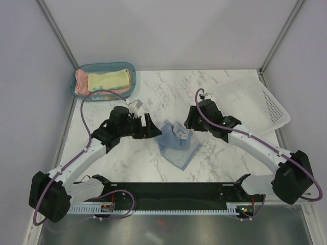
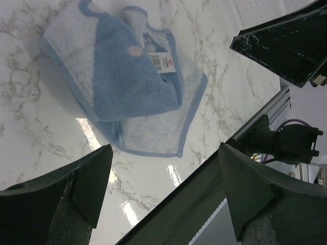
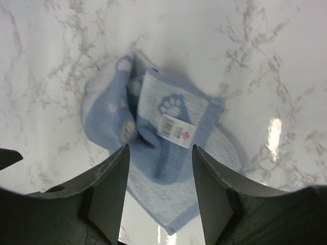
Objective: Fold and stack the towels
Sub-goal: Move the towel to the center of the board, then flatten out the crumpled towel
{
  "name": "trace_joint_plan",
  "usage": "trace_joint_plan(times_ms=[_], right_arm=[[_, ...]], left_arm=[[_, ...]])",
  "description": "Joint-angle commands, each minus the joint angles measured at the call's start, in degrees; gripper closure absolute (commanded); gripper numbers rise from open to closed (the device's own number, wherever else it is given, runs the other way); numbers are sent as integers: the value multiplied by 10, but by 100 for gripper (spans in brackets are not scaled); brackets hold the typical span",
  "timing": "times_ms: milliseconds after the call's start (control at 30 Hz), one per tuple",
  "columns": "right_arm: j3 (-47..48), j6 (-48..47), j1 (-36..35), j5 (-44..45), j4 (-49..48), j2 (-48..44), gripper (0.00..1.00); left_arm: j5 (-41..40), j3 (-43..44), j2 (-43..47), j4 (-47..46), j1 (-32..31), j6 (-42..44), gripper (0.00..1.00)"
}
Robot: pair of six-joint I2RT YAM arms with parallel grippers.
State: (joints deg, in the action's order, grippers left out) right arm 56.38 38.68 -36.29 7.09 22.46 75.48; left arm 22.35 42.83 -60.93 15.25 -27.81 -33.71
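A small light blue towel (image 1: 177, 143) lies loosely folded and rumpled on the marble table, its white label facing up. My left gripper (image 1: 150, 127) hovers just left of it, open and empty. In the left wrist view the towel (image 2: 127, 81) lies ahead of the open left gripper (image 2: 163, 178). My right gripper (image 1: 190, 119) stands at the towel's far right corner. In the right wrist view its jaws are open above the towel (image 3: 168, 127), apart from the cloth, with the right gripper (image 3: 160, 176) holding nothing. A pale yellow towel (image 1: 109, 80) lies folded on a salmon-pink towel (image 1: 79, 83).
The yellow and pink towels sit inside a teal plastic bin (image 1: 128, 66) at the table's far left corner. A white perforated basket (image 1: 255, 99) stands at the far right. The black base rail (image 1: 173, 189) runs along the near edge.
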Motion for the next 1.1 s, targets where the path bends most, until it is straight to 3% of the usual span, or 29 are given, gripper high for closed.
trace_joint_plan(times_ms=[0, 133, 367, 833, 933, 1000, 1067], right_arm=[[-56, 32, 14, 35, 26, -19, 42], [-76, 55, 44, 4, -57, 22, 46], [-97, 109, 80, -67, -151, 118, 48], [-202, 267, 85, -117, -333, 154, 46], [-194, 251, 84, -111, -336, 159, 58], [-194, 242, 87, -96, -338, 147, 76], [-192, 220, 92, -92, -339, 118, 89]], left_arm=[[43, -16, -45, -78, -32, -45, 9], [38, -27, -89, -83, -57, -45, 9], [-40, -44, -102, -116, -61, -75, 8], [-67, -46, -157, -150, -59, -72, 9], [-86, -40, -178, -165, -59, -67, 11], [-96, -35, -193, -178, -57, -65, 17], [-86, -28, -223, -202, -51, -63, 37]])
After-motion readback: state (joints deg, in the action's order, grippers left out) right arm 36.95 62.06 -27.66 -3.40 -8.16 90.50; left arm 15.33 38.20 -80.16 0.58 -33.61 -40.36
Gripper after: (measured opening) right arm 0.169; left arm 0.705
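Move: The bunched towel's middle lies about 11 cm to the right of the left hand, some 5 cm back and 14 cm below. From the right hand its middle is roughly 4 cm left, 5 cm back and 13 cm below, while the towel's far right corner sits almost straight underneath, 1 cm ahead and 1 cm right. The white basket's middle is some 18 cm ahead and 32 cm right of the right hand. The right fingers close on the towel's far right corner and pinch it, after sinking about 13 cm onto it with a small swing right and back; the wrist tips farther down and turns clockwise some 15 degrees. Meanwhile the left hand, wide open, comes down about 10 cm and 3 cm right over the towel's left edge, its fingers just beginning to close. ##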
